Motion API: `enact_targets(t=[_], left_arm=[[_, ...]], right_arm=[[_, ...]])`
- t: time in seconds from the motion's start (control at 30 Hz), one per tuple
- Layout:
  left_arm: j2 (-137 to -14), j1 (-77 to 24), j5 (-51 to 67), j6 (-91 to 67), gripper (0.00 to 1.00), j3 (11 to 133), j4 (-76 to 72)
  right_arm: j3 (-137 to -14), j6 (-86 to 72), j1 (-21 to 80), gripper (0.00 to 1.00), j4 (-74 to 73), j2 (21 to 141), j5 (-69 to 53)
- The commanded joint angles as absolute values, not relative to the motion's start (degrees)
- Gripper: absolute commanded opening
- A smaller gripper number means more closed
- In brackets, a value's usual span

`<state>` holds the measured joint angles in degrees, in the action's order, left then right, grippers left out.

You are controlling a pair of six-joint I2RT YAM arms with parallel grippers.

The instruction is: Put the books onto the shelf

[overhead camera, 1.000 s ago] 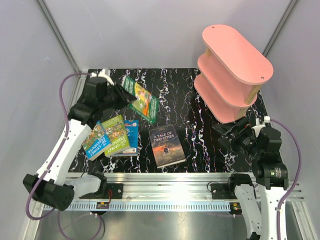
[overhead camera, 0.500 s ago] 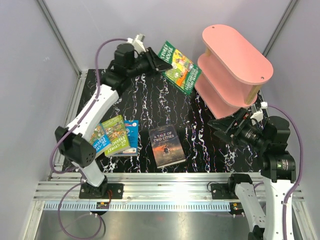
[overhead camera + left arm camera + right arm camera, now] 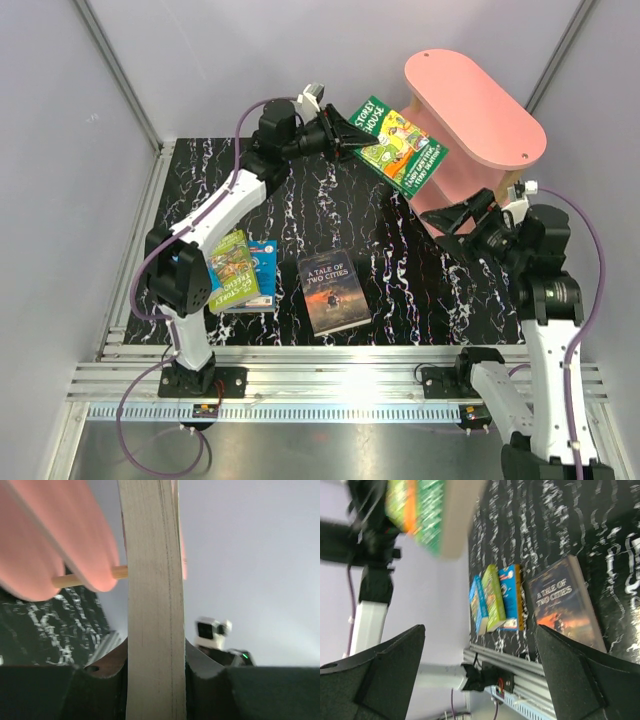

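My left gripper is shut on the edge of a green cartoon-cover book and holds it in the air beside the top tiers of the pink shelf. In the left wrist view the book's page edge stands clamped between the fingers, with the shelf just behind it. My right gripper is open and empty high in front of the shelf. A dark grey "A Tale of Two Cities" book lies flat at the front middle. A small pile of green and blue books lies at the front left.
The table is black marble-patterned, with a metal rail along its near edge and grey walls around. The right wrist view shows the grey book, the pile and the blurred held book.
My left arm has lifted the green book further from high over the table's back left and swung it right, up to the shelf. The right gripper has risen and turned, staying open.
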<state>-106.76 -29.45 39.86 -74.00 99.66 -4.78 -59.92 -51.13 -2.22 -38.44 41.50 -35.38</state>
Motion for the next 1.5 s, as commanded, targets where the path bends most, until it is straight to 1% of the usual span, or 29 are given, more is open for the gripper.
enact_targets(t=[0.0, 0.1, 0.27, 0.37, 0.57, 0.73, 0.8, 0.9, 0.97, 1.0, 1.13, 1.2, 1.23, 1.47], left_arm=[[-102.4, -29.88, 47.11, -82.69, 0.0, 98.53, -20.81], [-102.04, -30.58, 48.07, -85.08, 0.0, 96.6, -23.73], [-101.52, -31.38, 48.96, -84.73, 0.0, 93.26, -23.12], [-101.69, -32.08, 49.04, -85.25, 0.0, 92.29, -23.9], [-103.09, -33.49, 48.34, -84.64, 0.0, 93.25, -21.63], [-103.27, -33.4, 46.59, -84.64, 0.0, 90.45, -20.48], [-102.92, -33.22, 45.79, -84.2, 0.0, 89.56, -19.69], [-102.66, -32.87, 43.77, -82.27, 0.0, 89.38, -16.09], [-102.83, -32.09, 42.72, -81.91, 0.0, 89.82, -14.86], [-102.83, -31.82, 42.11, -82.18, 0.0, 89.91, -14.85], [-102.57, -30.76, 41.14, -82.44, 0.0, 90.44, -14.24], [-102.31, -30.76, 40.87, -82.27, 0.0, 90.62, -13.71], [-102.3, -30.76, 40.52, -82.18, 0.0, 90.44, -13.54], [-101.6, -31.9, 39.9, -82.27, 0.0, 89.3, -13.62]], right_arm=[[-60.91, -49.74, -2.02, 1.0, -33.76, 44.47, -28.31], [-60.3, -52.02, -2.02, 1.0, -29.11, 47.01, -25.84], [-59.68, -57.82, -2.02, 1.0, -18.21, 50.18, -27.42], [-57.31, -61.24, -2.02, 1.0, -12.58, 50.62, -28.65], [-53.35, -65.12, -2.02, 1.0, -6.59, 49.66, -30.76], [-51.51, -67.32, -2.02, 1.0, -3.97, 46.94, -31.9], [-51.24, -68.11, -2.02, 1.0, -4.04, 45.71, -31.73], [-52.73, -66.19, -2.02, 0.99, -8.95, 43.51, -32.08], [-53.61, -63.56, -2.02, 0.99, -14.66, 41.14, -31.04], [-55.27, -62.33, -2.02, 1.0, -20.51, 40.35, -30.07], [-58.44, -57.57, -2.02, 1.0, -29.07, 35.61, -24.97], [-59.23, -56.69, -2.02, 1.0, -29.44, 34.9, -23.64], [-59.15, -56.69, -2.02, 1.0, -27.36, 34.63, -24.08], [-55.03, -60.38, -2.02, 1.0, -19.87, 39.11, -30.58]])
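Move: The left gripper already holds the green treehouse book, whose middle lies about 7 cm to its right and level with it. The pink shelf's upper bay is some 20 cm right, roughly straight across at the same height. The open right gripper waits 13 cm right, 17 cm back and 5 cm lower. From the right gripper, the book lies about 16 cm ahead, 6 cm left and slightly higher; the upper bay is 19 cm ahead and 8 cm right. Reach the open right gripper about 8 cm forward towards the held book, then draw it back almost as far and lift it some 5 cm, tilting its fingertips up. Keep the left fingers shut on the book, ease it a little back, then lower it about 5 cm, rolling its far side down. Leave the right fingers wide open. ##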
